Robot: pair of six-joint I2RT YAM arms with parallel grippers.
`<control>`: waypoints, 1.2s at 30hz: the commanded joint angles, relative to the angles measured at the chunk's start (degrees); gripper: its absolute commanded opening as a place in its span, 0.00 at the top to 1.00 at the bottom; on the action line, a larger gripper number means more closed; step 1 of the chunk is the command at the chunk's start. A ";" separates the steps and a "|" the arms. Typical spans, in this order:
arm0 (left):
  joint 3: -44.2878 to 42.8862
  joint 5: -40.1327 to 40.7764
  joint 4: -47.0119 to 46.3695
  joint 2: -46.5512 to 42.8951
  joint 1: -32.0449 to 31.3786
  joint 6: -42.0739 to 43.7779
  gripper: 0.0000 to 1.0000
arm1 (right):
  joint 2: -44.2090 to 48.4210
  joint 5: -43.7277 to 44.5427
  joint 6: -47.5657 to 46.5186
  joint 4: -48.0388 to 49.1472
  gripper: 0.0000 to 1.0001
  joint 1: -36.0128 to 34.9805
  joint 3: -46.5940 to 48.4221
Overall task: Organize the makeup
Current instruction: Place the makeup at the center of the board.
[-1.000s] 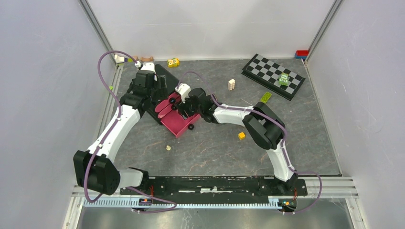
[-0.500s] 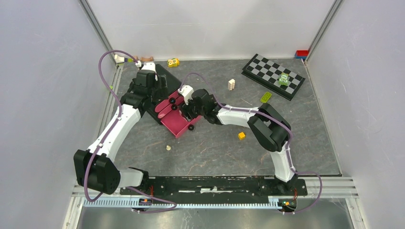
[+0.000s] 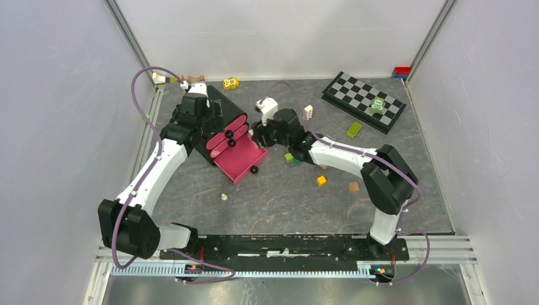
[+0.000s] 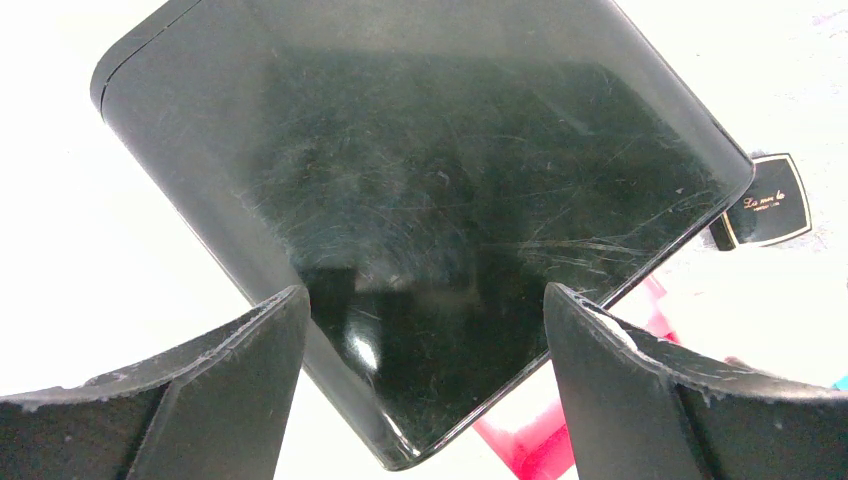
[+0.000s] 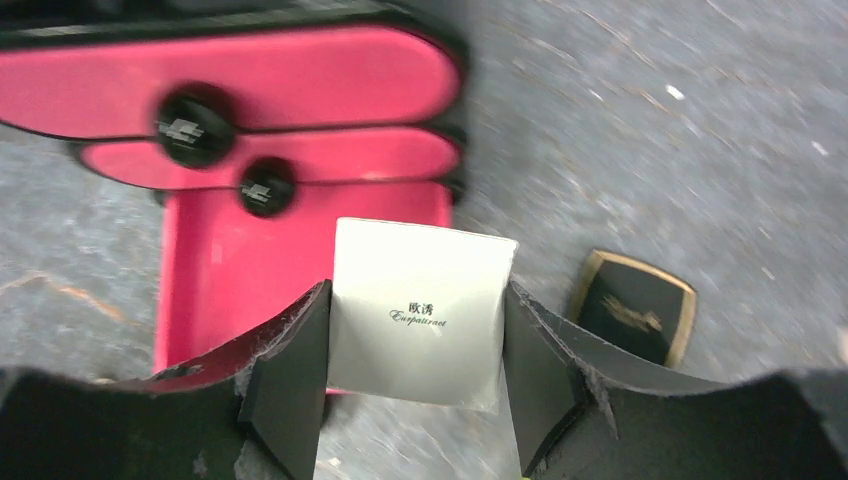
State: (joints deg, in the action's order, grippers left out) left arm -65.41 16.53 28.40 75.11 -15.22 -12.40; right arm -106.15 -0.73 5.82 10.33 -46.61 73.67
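The makeup case stands open, with a black lid (image 3: pixel 224 103), pink tiers and a pink tray (image 3: pixel 236 162). My left gripper (image 3: pixel 193 117) hangs open over the lid (image 4: pixel 420 150); its jaws (image 4: pixel 425 295) straddle the lid's near corner. Just right of the case, my right gripper (image 3: pixel 259 135) is shut on a white printed box (image 5: pixel 420 310), which touches both fingers above the tray's edge (image 5: pixel 230 270). A black square compact (image 5: pixel 635 305) with a gold rim lies on the mat beside the tray and also shows past the lid (image 4: pixel 765 200). No other makeup shows.
A chessboard (image 3: pixel 362 101) with a green toy lies back right. Loose blocks dot the mat: green (image 3: pixel 354 129), yellow (image 3: pixel 321 180), brown (image 3: pixel 353 187), cream (image 3: pixel 308 112). A yellow toy (image 3: pixel 231 83) sits by the back wall.
My right gripper has pulled back and to the right, off the case, uncovering the pink tiers and tray. Its elbow swung right, exposing more blocks. The left arm has not moved.
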 commanded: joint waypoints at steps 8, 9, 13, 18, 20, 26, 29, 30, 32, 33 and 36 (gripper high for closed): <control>2.65 -0.32 9.65 2.60 -0.51 0.02 0.08 | 9.72 9.39 4.28 -1.10 0.44 16.79 -12.47; 2.65 -0.38 9.65 2.65 -0.51 0.01 0.08 | 9.38 9.73 4.10 -1.82 0.44 17.69 -12.30; 2.73 -0.54 9.65 2.60 -0.51 0.01 0.08 | 6.93 10.03 3.93 -3.63 0.44 20.89 -11.05; 2.57 -0.62 9.64 2.84 -0.51 0.01 0.08 | 3.06 11.47 2.98 -5.22 0.39 22.41 -8.67; 2.57 -0.39 9.65 2.90 -0.51 0.01 0.08 | 1.28 12.34 2.50 -6.32 0.36 22.63 -7.14; 2.55 -0.42 9.65 2.89 -0.51 0.01 0.08 | -2.01 13.12 1.43 -7.50 0.21 22.80 -3.95; 2.54 -0.33 9.65 2.77 -0.51 0.01 0.08 | -1.35 13.24 1.53 -7.78 0.10 22.89 -3.61; 2.56 -0.32 9.65 2.79 -0.51 0.01 0.08 | -0.66 13.16 1.63 -7.78 0.09 22.87 -3.75; 2.56 -0.36 9.64 2.73 -0.51 0.01 0.08 | 0.91 12.85 1.95 -7.78 0.08 22.84 -4.05; 2.57 -0.34 9.63 2.75 -0.51 0.01 0.08 | 1.97 12.53 2.16 -7.78 0.08 22.80 -4.30; 2.57 -0.31 9.64 2.71 -0.51 0.01 0.08 | 3.88 8.89 2.22 -7.92 0.09 22.59 -3.79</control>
State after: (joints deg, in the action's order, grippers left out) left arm -65.41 16.56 28.38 75.13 -15.25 -12.40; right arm -107.42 11.03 7.90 1.30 -23.94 67.79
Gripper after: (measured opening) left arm 0.920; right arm 0.912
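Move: The white makeup box is already in the right gripper; its spot on the bare table lies about 8 cm ahead, 23 cm right and 10 cm below. From that spot, the black compact lies some 14 cm left and 1 cm farther out, the white block 10 cm farther out and 3 cm left, the blue brick 7 cm nearer and 3 cm right. For the left hand, the spot is roughly 5 cm ahead, 43 cm right, 15 cm below. Swing the right gripper with the held white box away from the open drawer, quickly some 23 cm to the right and 8 cm forward, sinking on the way and turning about 35 degrees clockwise. Lower it to the table between the compact and the blue brick, about 10 cm down in all, open the fingers wide to let go, then ease up slightly. ##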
